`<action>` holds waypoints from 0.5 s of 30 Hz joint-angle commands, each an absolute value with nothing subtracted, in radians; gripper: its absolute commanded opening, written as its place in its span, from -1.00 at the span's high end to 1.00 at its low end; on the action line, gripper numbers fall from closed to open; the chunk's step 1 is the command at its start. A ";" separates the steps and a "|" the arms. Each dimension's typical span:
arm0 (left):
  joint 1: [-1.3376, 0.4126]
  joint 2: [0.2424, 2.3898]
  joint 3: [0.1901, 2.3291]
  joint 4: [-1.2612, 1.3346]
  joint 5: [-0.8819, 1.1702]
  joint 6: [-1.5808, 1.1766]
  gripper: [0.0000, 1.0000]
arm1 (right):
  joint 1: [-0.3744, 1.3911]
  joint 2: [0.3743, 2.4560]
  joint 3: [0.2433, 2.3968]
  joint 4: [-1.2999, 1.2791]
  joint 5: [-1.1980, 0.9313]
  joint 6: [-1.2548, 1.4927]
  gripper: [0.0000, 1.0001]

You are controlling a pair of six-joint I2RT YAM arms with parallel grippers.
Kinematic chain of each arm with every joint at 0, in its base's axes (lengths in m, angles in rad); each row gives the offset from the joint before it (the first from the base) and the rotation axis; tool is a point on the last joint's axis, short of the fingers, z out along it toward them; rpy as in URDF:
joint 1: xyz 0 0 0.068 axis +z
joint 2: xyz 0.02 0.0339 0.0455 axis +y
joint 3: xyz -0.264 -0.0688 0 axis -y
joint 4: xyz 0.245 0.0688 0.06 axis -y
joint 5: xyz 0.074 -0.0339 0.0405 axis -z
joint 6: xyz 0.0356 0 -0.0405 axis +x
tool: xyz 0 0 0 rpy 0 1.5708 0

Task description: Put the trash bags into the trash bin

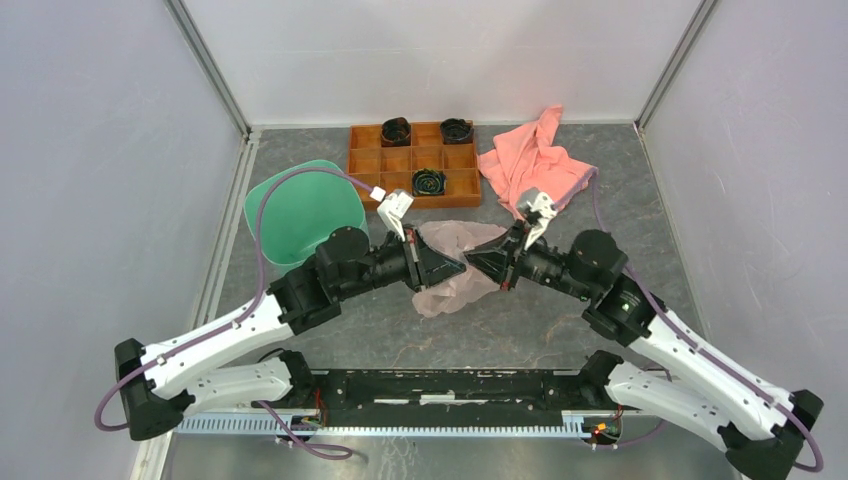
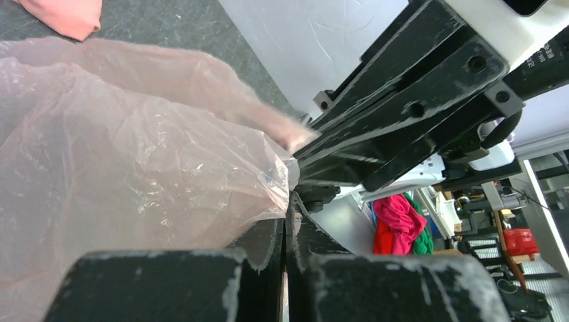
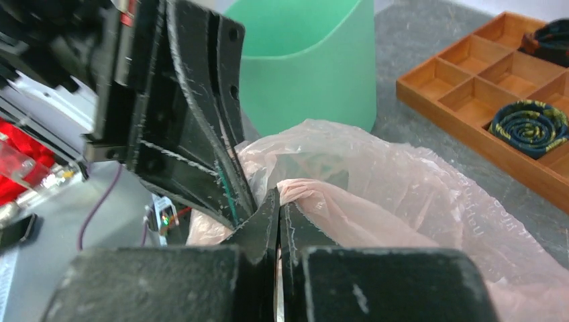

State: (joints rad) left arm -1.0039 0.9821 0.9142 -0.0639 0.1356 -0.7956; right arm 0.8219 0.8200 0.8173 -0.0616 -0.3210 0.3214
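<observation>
The pale pink translucent trash bag (image 1: 452,262) hangs crumpled from my grippers above the table's middle. My left gripper (image 1: 460,268) and right gripper (image 1: 470,264) meet tip to tip over it. In the left wrist view the left gripper (image 2: 288,201) is shut on a fold of the bag (image 2: 121,154). In the right wrist view the right gripper (image 3: 278,196) is shut on a pinch of the bag (image 3: 376,188). The mint-green trash bin (image 1: 302,210) stands to the left of the bag, open side up; it also shows in the right wrist view (image 3: 308,60).
An orange compartmented tray (image 1: 414,160) with dark coiled items stands behind the bag, also in the right wrist view (image 3: 483,87). A salmon-pink cloth towel (image 1: 532,160) lies at the back right. White walls enclose the table.
</observation>
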 commanded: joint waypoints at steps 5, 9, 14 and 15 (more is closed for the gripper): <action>-1.006 0.876 0.804 0.158 0.005 -0.908 0.96 | 0.822 0.694 0.667 0.293 -0.341 0.511 0.97; -1.006 0.881 0.790 0.219 0.006 -0.934 0.96 | 0.822 0.727 0.672 0.325 -0.373 0.521 0.90; -1.007 0.876 0.777 0.248 0.011 -0.950 0.96 | 0.823 0.745 0.659 0.333 -0.354 0.516 0.51; -1.006 0.877 0.776 0.250 0.008 -0.953 0.96 | 0.822 0.747 0.656 0.342 -0.359 0.518 0.41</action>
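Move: Both grippers, their tips almost meeting, already pinch the trash bag's rim; the bag's middle hangs about 12 cm below each, 3 cm farther out and 1 cm to the left. From the left hand the trash bin stands some 34 cm left, 14 cm ahead and 19 cm lower. The wooden tray is about 35 cm ahead and 12 cm left of that hand, the coral towel 33 cm ahead and 20 cm right, both roughly 29 cm below. Still pinching the rim, the left fingers keep the bag while the right ones part to roughly a quarter open late on, with the bunched film still between them. Meanwhile both hands rise, the right about 3 cm while easing back a little, the left about 2 cm while shifting slightly left and forward; both sets of fingertips tilt up some 10 to 15 degrees. ##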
